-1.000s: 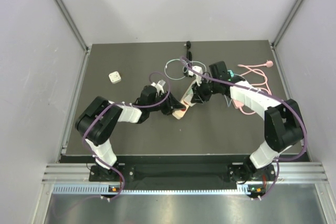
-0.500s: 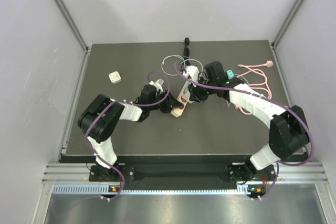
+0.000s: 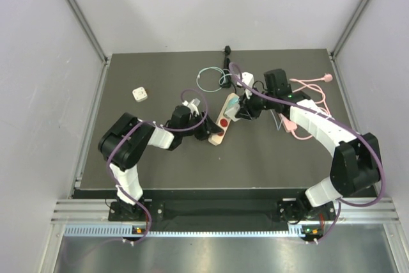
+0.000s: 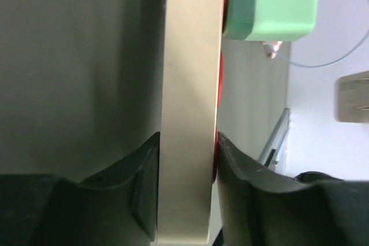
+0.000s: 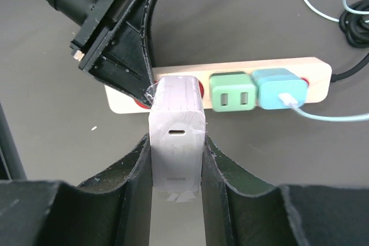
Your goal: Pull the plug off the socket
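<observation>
A cream power strip, the socket [image 3: 227, 114] [image 5: 230, 72], lies mid-table with a green adapter [image 5: 232, 91] and a blue adapter [image 5: 279, 89] plugged in. My left gripper [image 3: 209, 131] [image 4: 187, 139] is opening around the strip's near end [image 4: 193, 84]. My right gripper [image 3: 240, 109] [image 5: 176, 142] is shut on a white charger, the plug [image 5: 177, 136], gripping its two sides. In the top view a round red socket face [image 3: 223, 123] shows uncovered beside the green adapter, so the plug is off the strip.
A small white cube [image 3: 140, 94] sits at the left. A pale blue cable [image 3: 206, 78] loops behind the strip, a black cord [image 3: 227, 59] runs to the far edge, and a pink cable [image 3: 312, 93] lies at the right under the right arm.
The right gripper has risen with the white plug, baring the red socket. The strip, still between the left gripper's fingers, has swung and settled flat.
</observation>
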Available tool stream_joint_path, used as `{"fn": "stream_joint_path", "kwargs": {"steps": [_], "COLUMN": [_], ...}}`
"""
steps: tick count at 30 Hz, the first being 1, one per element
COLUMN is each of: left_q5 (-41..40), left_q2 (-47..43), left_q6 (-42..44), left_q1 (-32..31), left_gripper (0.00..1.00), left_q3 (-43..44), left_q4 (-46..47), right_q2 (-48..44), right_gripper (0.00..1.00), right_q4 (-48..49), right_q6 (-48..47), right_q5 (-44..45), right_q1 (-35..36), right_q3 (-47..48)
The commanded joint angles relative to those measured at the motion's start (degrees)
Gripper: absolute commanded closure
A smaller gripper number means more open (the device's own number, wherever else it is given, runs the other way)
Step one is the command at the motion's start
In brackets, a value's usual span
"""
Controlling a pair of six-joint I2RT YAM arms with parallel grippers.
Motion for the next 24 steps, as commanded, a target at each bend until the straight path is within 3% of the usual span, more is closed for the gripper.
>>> {"fn": "stream_joint_path", "kwargs": {"steps": [1, 5, 13, 24], "left_q5": [-1.73, -3.83, -12.53, -22.47], "left_q2": [-1.55, -3.92, -8.67, -26.07], "left_q6": [1.09, 3.55, 9.97, 26.31], "left_q1": [0.51, 0.60, 0.69, 0.51], "left_gripper": [0.47, 0.38, 0.35, 0.30], "left_q3": [-2.08, -2.17, -1.21, -2.43], "left_q4": [-5.34, -9.46, -20.44, -29.16], "right_q2": [-2.20, -2.11, -1.93, -1.23], "right_gripper": [1.00, 1.00, 1.00, 1.00], "right_q4": [3.23, 3.32, 3.50, 3.85], "right_q6": [0.66, 0.92, 0.83, -0.05], "right_q5": [-5.27, -5.80, -6.15, -13.00], "right_q1": [-1.45, -1.62, -1.88, -1.89], "right_q3": [1.06, 0.88, 0.79, -0.26]}}
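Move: The left hand still grips the power strip near its closest end; the strip's middle lies about 5 cm ahead and 3 cm to the right. On the strip the green adapter sits roughly 7 cm ahead, 4 cm right, with the blue adapter some 4 cm farther out. The white plug in the right fingers hangs about 3 cm ahead, 6 right and 9 above. From the right hand, the strip's middle is some 2 cm ahead, 4 left and 10 below. Open the left fingers to let go of the power strip's near end, sinking about 1 cm as they part. Then draw the left gripper away to the left, about 7 cm and quickening, tipping its fingers some 25 degrees steeper down and lifting only at the end. Keep the already freed white plug pinched in the right hand, easing back a little. ##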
